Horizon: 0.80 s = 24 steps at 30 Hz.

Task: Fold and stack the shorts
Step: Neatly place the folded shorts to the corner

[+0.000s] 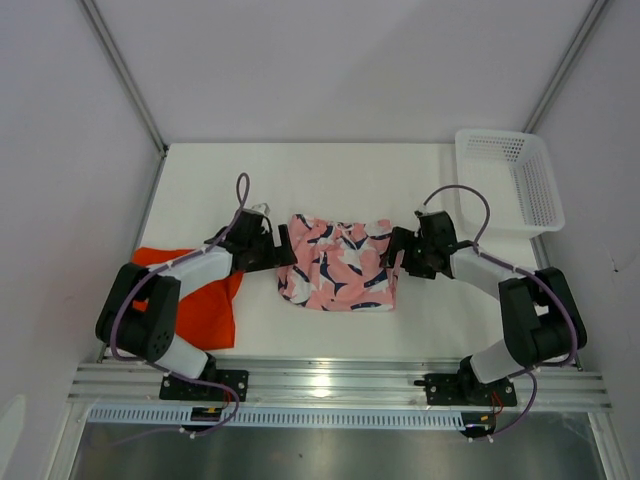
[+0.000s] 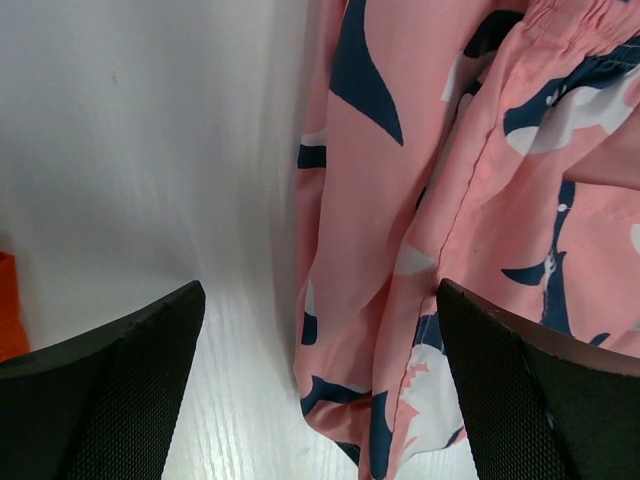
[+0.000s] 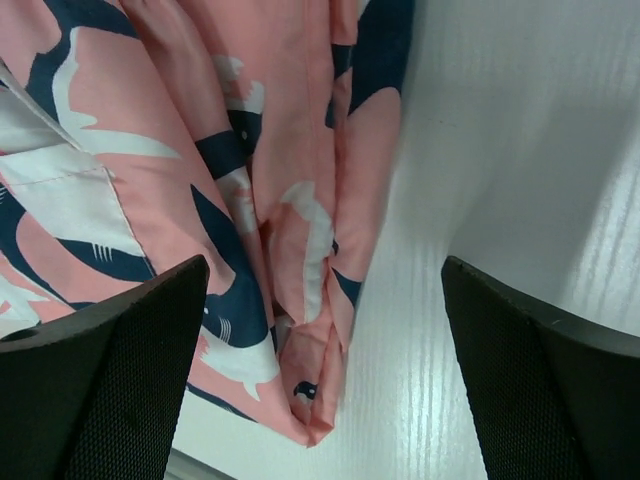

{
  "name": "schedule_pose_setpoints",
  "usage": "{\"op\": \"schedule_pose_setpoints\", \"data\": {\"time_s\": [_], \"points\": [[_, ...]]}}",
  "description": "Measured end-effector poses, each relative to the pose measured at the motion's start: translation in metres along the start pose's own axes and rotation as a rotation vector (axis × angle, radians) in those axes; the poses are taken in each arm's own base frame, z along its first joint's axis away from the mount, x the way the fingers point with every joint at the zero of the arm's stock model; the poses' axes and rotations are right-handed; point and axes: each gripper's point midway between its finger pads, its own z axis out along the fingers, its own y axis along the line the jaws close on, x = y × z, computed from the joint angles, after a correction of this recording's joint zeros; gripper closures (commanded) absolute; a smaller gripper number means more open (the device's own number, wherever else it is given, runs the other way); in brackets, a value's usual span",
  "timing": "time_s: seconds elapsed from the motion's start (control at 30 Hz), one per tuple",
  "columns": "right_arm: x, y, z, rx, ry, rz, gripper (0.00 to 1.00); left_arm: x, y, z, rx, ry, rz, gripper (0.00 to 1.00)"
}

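The pink shorts [image 1: 340, 265] with navy-and-white fish print lie folded in a rumpled block mid-table. My left gripper [image 1: 285, 248] is at their left edge and my right gripper [image 1: 392, 250] at their right edge. Both are open. In the left wrist view the pink shorts [image 2: 400, 200] lie on the table between the wide-apart fingers of the left gripper [image 2: 320, 300], unpinched. The right wrist view shows a folded corner of the pink shorts [image 3: 250, 150] resting on the table between the spread fingers of the right gripper [image 3: 325, 270]. The orange shorts [image 1: 205, 305] lie at the near left, partly under the left arm.
A white mesh basket [image 1: 510, 175] stands at the far right corner. The white table [image 1: 330, 185] is bordered by grey walls, with a metal rail [image 1: 340, 385] along its near edge. An orange sliver [image 2: 8, 320] shows at the left wrist view's edge.
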Motion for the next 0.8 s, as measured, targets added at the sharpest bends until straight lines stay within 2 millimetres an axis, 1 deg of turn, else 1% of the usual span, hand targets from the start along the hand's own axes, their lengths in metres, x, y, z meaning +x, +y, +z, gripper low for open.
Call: {"op": "schedule_pose_setpoints", "data": {"time_s": [0.1,0.17,0.27,0.3,0.33,0.47,0.5,0.57,0.6,0.67,0.7,0.73,0.77,0.8], "points": [[-0.004,0.006,0.006,-0.037,-0.013,0.0,0.0,0.007,0.002,0.009,0.009,0.015,-0.001,0.01],[-0.008,0.013,0.01,-0.07,-0.024,0.0,0.0,0.004,-0.001,0.012,0.027,0.004,0.001,0.01],[-0.012,0.021,0.016,-0.11,-0.033,-0.005,0.07,-0.002,-0.006,0.019,0.054,-0.018,0.005,0.01],[-0.013,0.024,0.017,-0.119,-0.035,-0.009,0.12,-0.004,-0.009,0.021,0.065,-0.025,0.006,0.01],[-0.014,0.027,0.02,-0.127,-0.036,-0.014,0.15,-0.006,-0.011,0.022,0.074,-0.032,0.008,0.01],[-0.011,0.037,0.025,-0.151,-0.033,-0.033,0.21,-0.013,-0.018,0.029,0.111,-0.05,0.012,0.02],[-0.011,0.039,0.026,-0.157,-0.032,-0.037,0.28,-0.014,-0.02,0.031,0.119,-0.053,0.013,0.04],[-0.006,0.041,0.027,-0.157,-0.022,-0.041,0.35,-0.017,-0.023,0.034,0.138,-0.057,0.015,0.09],[-0.003,0.042,0.028,-0.155,-0.013,-0.039,0.41,-0.018,-0.025,0.035,0.147,-0.057,0.016,0.14],[0.0,0.043,0.029,-0.154,-0.006,-0.041,0.46,-0.018,-0.027,0.038,0.159,-0.058,0.015,0.22],[0.002,0.043,0.029,-0.151,0.001,-0.042,0.51,-0.017,-0.028,0.039,0.165,-0.055,0.012,0.32],[0.004,0.044,0.03,-0.152,0.005,-0.044,0.53,-0.016,-0.028,0.039,0.168,-0.05,0.009,0.37],[0.005,0.044,0.03,-0.151,0.007,-0.043,0.58,-0.015,-0.029,0.041,0.171,-0.041,0.009,0.48],[0.006,0.045,0.031,-0.15,0.012,-0.044,0.67,-0.013,-0.03,0.042,0.174,-0.034,0.008,0.54]]}}
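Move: The folded pink shorts lie between the two open hands, 2–3 cm below them, with their middle about 14 cm to the right of the left hand and 14 cm to the left of the right hand, roughly 2 cm nearer the bases. Their left side, to be gripped, is some 3 cm ahead and 3 cm right of the left hand; the right side is 1 cm ahead and 4 cm left of the right hand. The folded red shorts sit about 21 cm left of the left hand and 11 cm back, the white basket roughly 26 cm right of the right hand and 17 cm ahead. Both hands come inward low over the table onto opposite sides of the pink shorts: the left slides some 5 cm, rightward and forward, sinking a little, while the right goes about 5 cm leftward, first forward too and then easing slightly back. With the wrists tilting under 10 degrees and the fingers still pointing down at a slant, each gripper starts to close from wide open to about half, its fingertips coming in on either side of the cloth and taking a strip of it between them. ##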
